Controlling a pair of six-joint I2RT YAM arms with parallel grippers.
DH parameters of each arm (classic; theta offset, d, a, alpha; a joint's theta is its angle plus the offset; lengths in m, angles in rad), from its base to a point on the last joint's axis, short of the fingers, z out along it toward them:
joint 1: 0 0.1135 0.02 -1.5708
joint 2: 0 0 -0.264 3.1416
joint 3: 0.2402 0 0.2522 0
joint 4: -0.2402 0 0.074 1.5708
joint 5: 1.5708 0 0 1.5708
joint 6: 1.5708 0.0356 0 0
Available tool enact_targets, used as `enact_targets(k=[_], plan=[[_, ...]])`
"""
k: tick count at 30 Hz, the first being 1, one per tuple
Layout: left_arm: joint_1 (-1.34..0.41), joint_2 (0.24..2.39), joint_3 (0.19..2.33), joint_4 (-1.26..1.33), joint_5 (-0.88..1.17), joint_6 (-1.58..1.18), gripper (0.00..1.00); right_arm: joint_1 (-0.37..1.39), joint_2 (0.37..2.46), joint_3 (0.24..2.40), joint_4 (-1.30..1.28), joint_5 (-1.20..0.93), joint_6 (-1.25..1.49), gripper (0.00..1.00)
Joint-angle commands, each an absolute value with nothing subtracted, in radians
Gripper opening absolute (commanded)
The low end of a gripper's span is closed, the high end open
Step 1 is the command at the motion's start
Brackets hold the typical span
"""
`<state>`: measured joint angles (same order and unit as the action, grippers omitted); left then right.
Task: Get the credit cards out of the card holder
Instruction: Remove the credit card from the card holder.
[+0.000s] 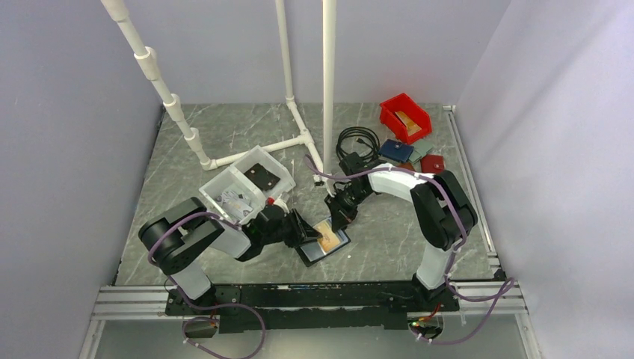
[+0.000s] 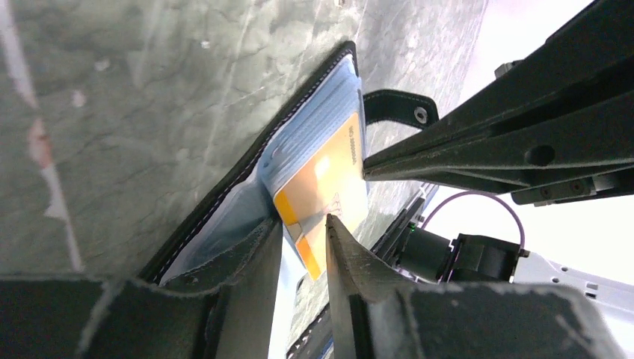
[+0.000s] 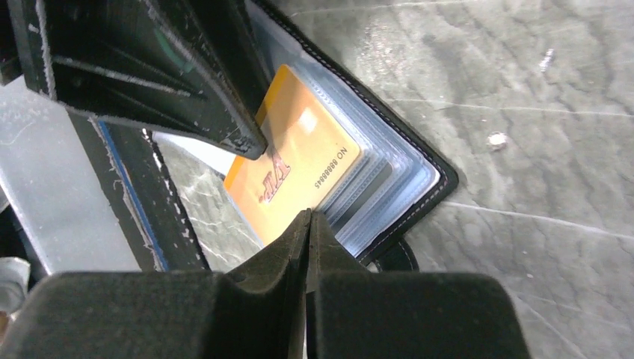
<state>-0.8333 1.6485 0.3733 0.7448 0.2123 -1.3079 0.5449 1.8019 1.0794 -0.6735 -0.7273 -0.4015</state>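
Observation:
The black card holder (image 1: 311,253) (image 2: 299,112) (image 3: 441,176) lies open on the marble table between my two arms, its pale blue clear sleeves fanned out. A gold-tan credit card (image 1: 329,238) (image 2: 321,176) (image 3: 299,164) sticks partway out of a sleeve. My right gripper (image 1: 340,221) (image 3: 308,215) (image 2: 365,168) is shut, its tips pinching the card's long edge. My left gripper (image 1: 305,230) (image 2: 300,221) stands open at the holder's other side. One finger (image 2: 250,269) rests on the holder's panel, and the card's end lies loose in the gap. No other card shows in the holder.
A white bin (image 1: 247,183) with odds and ends stands just behind the left arm. At the back right are a red bin (image 1: 405,117), a dark blue wallet (image 1: 395,151), a reddish wallet (image 1: 432,163) and a coiled black cable (image 1: 357,140). White pipe frame (image 1: 299,138) crosses the back.

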Motion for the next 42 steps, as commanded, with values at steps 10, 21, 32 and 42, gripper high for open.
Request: enact_targets(k=[10,21,32,42], plan=[[-0.811,1.724,0.319,0.998,0.197,-1.405,0.3,0.597,1.828,1.081,-0.685,-0.823,-0.389,0.02],[-0.81,1.703,0.34,0.906,0.188,-1.364,0.21,0.6,1.822,1.078,-0.642,-0.882,-0.304,0.0],[-0.811,1.676,0.352,0.844,0.184,-1.328,0.05,0.588,1.822,1.066,-0.601,-0.754,-0.26,0.03],[-0.807,1.645,0.345,0.806,0.17,-1.302,0.0,0.543,1.778,1.056,-0.575,-0.662,-0.242,0.03]])
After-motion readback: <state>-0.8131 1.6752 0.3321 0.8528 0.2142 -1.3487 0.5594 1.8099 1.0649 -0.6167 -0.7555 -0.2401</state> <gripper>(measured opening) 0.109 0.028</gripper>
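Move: The left fingers stand open at the left edge of the orange credit card, its middle about 3 cm to their right, level forward and 1 cm below. From the shut right hand the card's middle is roughly 3 cm left, 2 cm back and 1 cm below. From the left hand, the open card holder centres 2 cm back and 1 cm right, the white bin 14 cm ahead and 18 cm left. Left fingers close on the card's left edge; shut right hand moves 2 cm back-left, then partly returns. ##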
